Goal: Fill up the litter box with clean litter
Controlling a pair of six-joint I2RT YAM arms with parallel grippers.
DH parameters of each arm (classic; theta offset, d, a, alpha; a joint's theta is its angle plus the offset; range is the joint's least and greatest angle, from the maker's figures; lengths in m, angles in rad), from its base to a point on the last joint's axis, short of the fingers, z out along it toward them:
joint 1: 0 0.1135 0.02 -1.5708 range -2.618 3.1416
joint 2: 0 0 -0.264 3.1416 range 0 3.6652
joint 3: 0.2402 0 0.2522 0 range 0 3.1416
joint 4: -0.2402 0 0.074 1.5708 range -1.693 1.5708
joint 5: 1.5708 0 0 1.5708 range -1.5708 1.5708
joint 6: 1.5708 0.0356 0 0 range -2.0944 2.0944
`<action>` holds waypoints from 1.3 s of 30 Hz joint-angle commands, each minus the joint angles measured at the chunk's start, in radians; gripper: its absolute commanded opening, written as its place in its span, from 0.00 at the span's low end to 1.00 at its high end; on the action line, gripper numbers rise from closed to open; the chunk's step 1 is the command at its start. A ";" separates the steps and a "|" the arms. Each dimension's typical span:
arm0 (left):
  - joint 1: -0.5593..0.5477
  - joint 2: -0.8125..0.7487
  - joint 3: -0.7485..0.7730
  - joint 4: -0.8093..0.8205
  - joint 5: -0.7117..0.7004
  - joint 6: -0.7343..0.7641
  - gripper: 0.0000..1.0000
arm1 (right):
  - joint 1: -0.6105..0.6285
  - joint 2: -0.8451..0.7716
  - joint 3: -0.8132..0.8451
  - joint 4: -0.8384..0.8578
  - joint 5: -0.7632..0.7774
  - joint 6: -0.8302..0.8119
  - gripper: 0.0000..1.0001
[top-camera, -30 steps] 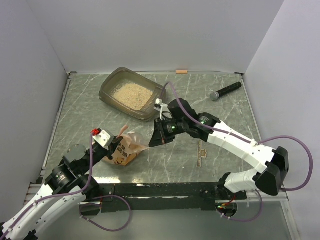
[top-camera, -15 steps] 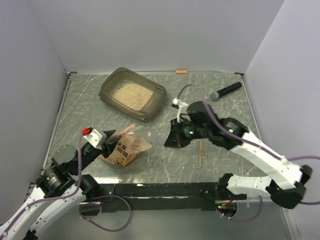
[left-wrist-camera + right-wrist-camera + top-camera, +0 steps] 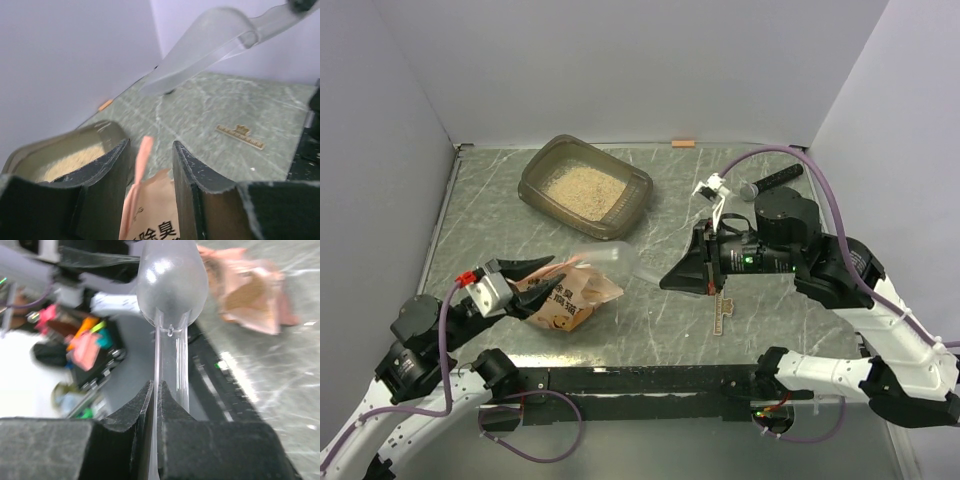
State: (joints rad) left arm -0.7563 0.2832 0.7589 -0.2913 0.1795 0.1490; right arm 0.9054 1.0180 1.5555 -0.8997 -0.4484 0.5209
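The grey-brown litter box [image 3: 632,187] sits at the back left with beige clean litter [image 3: 582,187] spread inside it; its rim also shows in the left wrist view [image 3: 60,145]. The orange-pink litter pouch [image 3: 572,297] lies on the table near the front left. My left gripper [image 3: 557,271] is open, its jaws standing either side of the pouch's torn top [image 3: 160,200] with gaps on both sides. My right gripper [image 3: 667,282] is shut on the handle of a clear plastic scoop [image 3: 608,257], held above the table to the right of the pouch. The scoop's bowl [image 3: 170,280] looks empty.
A black microphone-like stick [image 3: 770,182] lies at the back right. A small orange piece [image 3: 683,143] sits at the back edge. A thin gold-printed strip [image 3: 722,305] lies on the table under my right arm. White walls close in three sides.
My left gripper has opened, let go of the pouch and risen. My right arm has pulled the scoop back to the right, away from the pouch.
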 commanded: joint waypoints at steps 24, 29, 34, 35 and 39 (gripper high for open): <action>-0.003 -0.055 -0.007 0.219 0.288 0.054 0.48 | 0.012 -0.010 -0.057 0.179 -0.311 0.114 0.00; -0.005 -0.047 -0.015 0.247 0.308 0.052 0.46 | 0.027 0.001 -0.083 0.214 -0.322 0.132 0.00; -0.005 -0.032 -0.047 0.280 0.339 0.057 0.35 | 0.046 0.007 -0.109 0.263 -0.331 0.151 0.00; -0.005 -0.027 -0.049 0.282 0.342 0.057 0.30 | 0.050 0.007 -0.110 0.263 -0.329 0.151 0.00; -0.003 -0.012 -0.053 0.285 0.368 0.057 0.01 | 0.058 0.002 -0.120 0.275 -0.331 0.152 0.00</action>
State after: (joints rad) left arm -0.7563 0.2394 0.7124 -0.0628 0.4973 0.2173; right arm 0.9443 1.0309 1.4456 -0.7105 -0.7551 0.6659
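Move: The clear scoop's middle is about 11 cm to the right of the left gripper's half-open fingers, level with them front to back and some 3 cm higher. The litter bag stands nearly under that gripper, 2 cm farther out and 25 cm lower; the litter box is some 31 cm ahead and 33 cm down. The right gripper already pinches the scoop's handle; from it the scoop's middle is 7 cm left, 3 cm ahead. Draw both grippers back about 5 cm, lifting the left one some 4 cm and swinging its fingertips upward and clockwise. Keep the right fingers shut on the scoop's handle while easing that hand slightly left and turning it about 15 degrees counter-clockwise, bringing the scoop's free lip to the left fingers; then close the left fingers to pinch the lip. ##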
